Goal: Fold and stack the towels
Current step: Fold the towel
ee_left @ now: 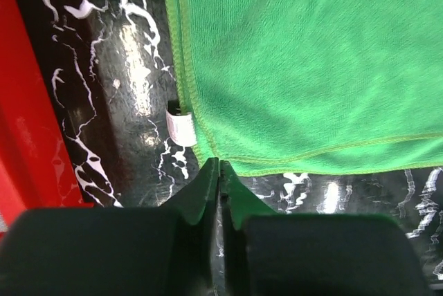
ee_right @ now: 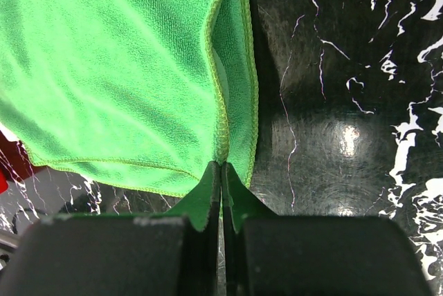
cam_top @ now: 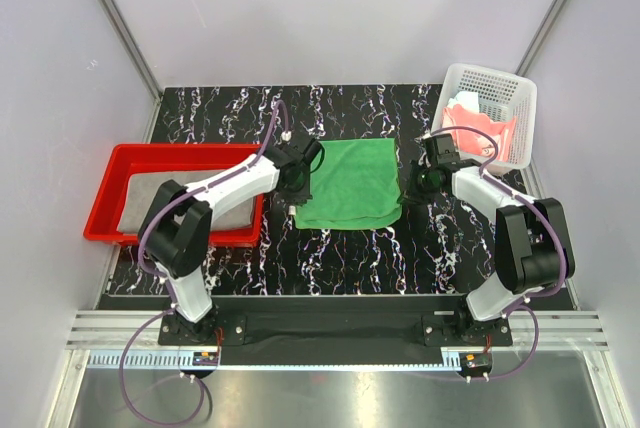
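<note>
A bright green towel (cam_top: 350, 183) (ee_left: 311, 61) (ee_right: 118, 68) lies folded in two layers on the middle of the black marbled table. My left gripper (cam_top: 298, 188) (ee_left: 219, 161) is shut, with its tips on the towel's near left corner, next to a white label (ee_left: 181, 123). At the towel's right side my right gripper (cam_top: 415, 180) (ee_right: 221, 164) is shut on the hem, and the edge there rises into the tips. A grey towel (cam_top: 190, 203) lies flat in the red tray. A salmon-pink towel (cam_top: 480, 126) sits crumpled in the basket.
The red tray (cam_top: 110, 183) (ee_left: 28, 137) stands on the left, close beside the left arm. The white perforated basket (cam_top: 520, 98) stands at the back right, just behind the right arm. Grey walls close in the table at the back and both sides.
</note>
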{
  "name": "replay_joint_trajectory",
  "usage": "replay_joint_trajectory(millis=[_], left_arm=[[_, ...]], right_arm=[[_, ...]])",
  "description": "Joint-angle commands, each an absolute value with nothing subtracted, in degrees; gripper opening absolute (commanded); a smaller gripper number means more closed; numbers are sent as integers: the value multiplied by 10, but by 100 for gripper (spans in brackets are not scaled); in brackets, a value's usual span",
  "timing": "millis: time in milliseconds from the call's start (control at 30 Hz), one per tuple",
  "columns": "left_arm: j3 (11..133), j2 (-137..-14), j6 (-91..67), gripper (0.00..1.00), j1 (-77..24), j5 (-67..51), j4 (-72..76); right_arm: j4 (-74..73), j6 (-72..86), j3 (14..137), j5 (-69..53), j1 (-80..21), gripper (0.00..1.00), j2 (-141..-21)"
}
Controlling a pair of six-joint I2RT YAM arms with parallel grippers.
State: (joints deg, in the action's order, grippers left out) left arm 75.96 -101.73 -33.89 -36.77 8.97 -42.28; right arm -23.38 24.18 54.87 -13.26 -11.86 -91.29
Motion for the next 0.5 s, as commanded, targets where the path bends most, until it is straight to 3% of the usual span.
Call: replay_joint_trajectory(millis=[0,67,467], left_arm=[[732,-1019,-329,14,-369,70,-390],[724,-1026,-334,27,-369,60,-372],[737,-1085,-356,25,-367,65,-365]], right_arm=[[-226,237,555,-148,-125,0,-897],[-223,238,555,-150,-125,0,-899],[-223,236,556,-149,-125,0,-899]])
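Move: The green towel's near left corner lies about 5 cm below the left hand's nearly shut, empty fingers and roughly 1 cm back. The white tag stands 2 cm to the left of that corner and 2 cm farther out, and the red bin's middle is some 23 cm to the hand's left and 3 cm ahead. From the right hand, pinching the towel's right edge, the same corner is about 21 cm left, 3 cm back and 3 cm lower. The towel's near left corner is approached again by the left hand: its fingers part about a quarter of the way while it eases back 1 cm, then it sinks some 5 cm nearly straight down, tipping slightly more upright, until the open tips straddle the corner's hem. The right hand stays put, keeping its pinch on the towel's right edge. ##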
